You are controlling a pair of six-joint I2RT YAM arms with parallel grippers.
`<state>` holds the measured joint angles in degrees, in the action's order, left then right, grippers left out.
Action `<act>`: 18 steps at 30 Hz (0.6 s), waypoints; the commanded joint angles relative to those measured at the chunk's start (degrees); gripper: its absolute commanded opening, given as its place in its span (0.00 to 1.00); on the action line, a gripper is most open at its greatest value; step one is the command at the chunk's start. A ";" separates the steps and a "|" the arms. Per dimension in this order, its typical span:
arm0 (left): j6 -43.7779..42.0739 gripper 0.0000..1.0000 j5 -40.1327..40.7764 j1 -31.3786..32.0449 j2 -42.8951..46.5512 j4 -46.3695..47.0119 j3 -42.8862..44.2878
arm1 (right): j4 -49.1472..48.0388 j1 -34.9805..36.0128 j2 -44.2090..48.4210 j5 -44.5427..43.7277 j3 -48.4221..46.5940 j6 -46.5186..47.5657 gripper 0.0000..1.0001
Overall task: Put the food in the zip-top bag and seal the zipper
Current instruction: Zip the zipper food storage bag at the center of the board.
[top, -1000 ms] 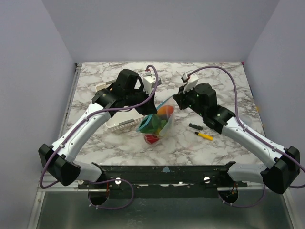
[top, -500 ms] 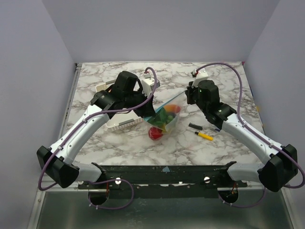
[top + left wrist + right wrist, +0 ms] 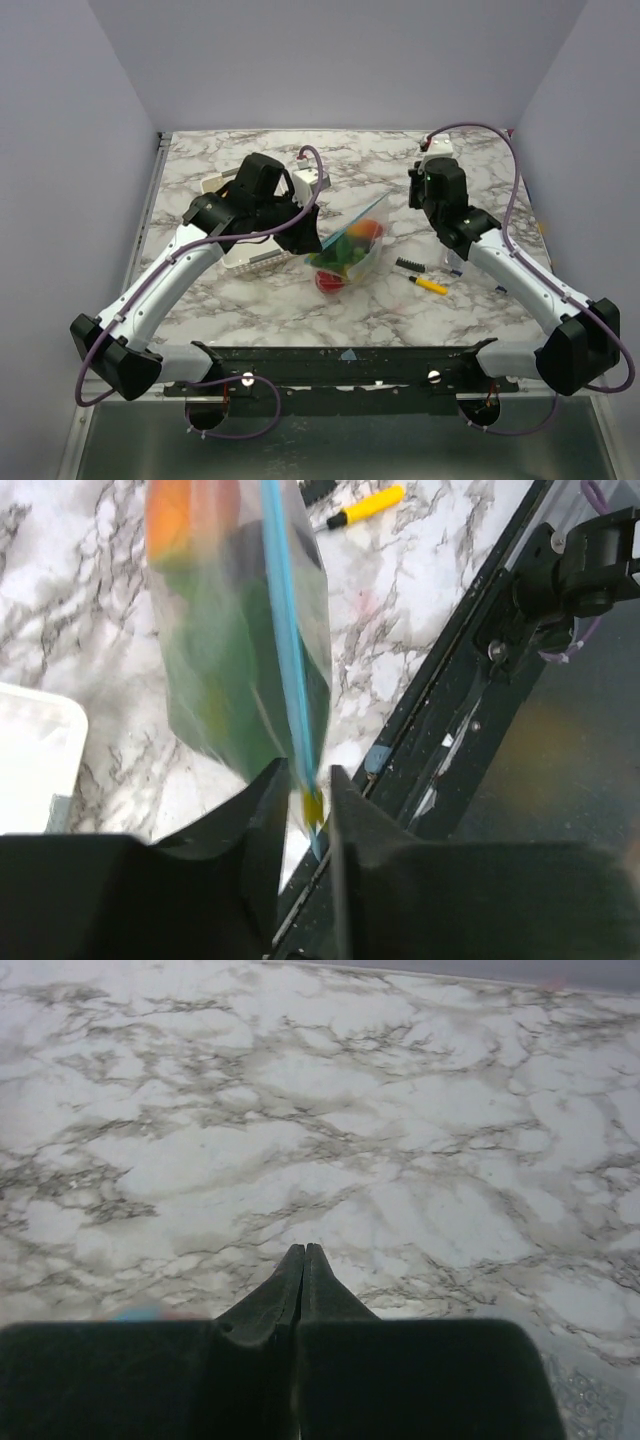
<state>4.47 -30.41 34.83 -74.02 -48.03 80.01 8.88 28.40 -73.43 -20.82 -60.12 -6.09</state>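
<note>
The zip-top bag (image 3: 350, 252) lies in the middle of the table with the food inside: an orange piece (image 3: 368, 230), green pieces (image 3: 338, 256) and a red piece (image 3: 328, 281) at its near end. Its light-blue zipper (image 3: 283, 630) runs straight down the left wrist view into my left gripper (image 3: 306, 798). The jaws stand slightly apart, and the strip's end sits loose in the gap. My right gripper (image 3: 303, 1250) is shut on nothing, over bare marble at the back right, away from the bag.
A white slatted basket (image 3: 243, 262) lies under my left arm, just left of the bag. A yellow-and-black pen (image 3: 428, 285) and a small black toothed piece (image 3: 408, 265) lie right of the bag. The black frame rail (image 3: 470, 680) runs along the table's near edge.
My right gripper has left the bag's right end and drawn back towards the back right. The bag has swung flatter and to the right. My left jaws have parted a little.
</note>
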 commanded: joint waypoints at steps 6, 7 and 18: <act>7.24 0.59 18.27 -2.02 8.95 -0.93 3.51 | 1.68 -2.84 -5.10 -6.61 -6.14 -1.12 0.00; 7.14 0.60 18.12 -2.37 9.62 -0.32 4.14 | 1.35 -2.78 -5.37 -6.00 -6.25 -1.32 0.00; 16.94 0.57 -6.46 0.08 4.58 13.14 -11.60 | 10.18 -2.89 -4.69 3.31 -8.79 -11.75 0.48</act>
<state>15.25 -26.33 32.47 -63.09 -42.22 76.29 11.38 25.43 -78.37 -22.35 -64.88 -11.64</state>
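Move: The food-filled bag hangs by its zipper corner between the left fingers, its middle about 9 cm to their right, 5 cm ahead and 8 cm below. The white basket stands on the board some 20 cm to that hand's left and 14 cm ahead; the black comb lies about 25 cm right and 3 cm ahead, the yellow-handled tool 30 cm right and 2 cm back. From the empty right hand the bag is about 15 cm left, 9 cm back and 6 cm lower. The bag's zipper corner comes free as the left fingers spread from nearly shut to over half open. That hand swings left nearly 5 cm and lifts about 7 cm away from the bag, turning some 15 degrees counter-clockwise, then sinks back right and down a little over 2 cm. The empty right hand drifts about 3 cm right and forward, eases back slightly and begins opening at the end. ##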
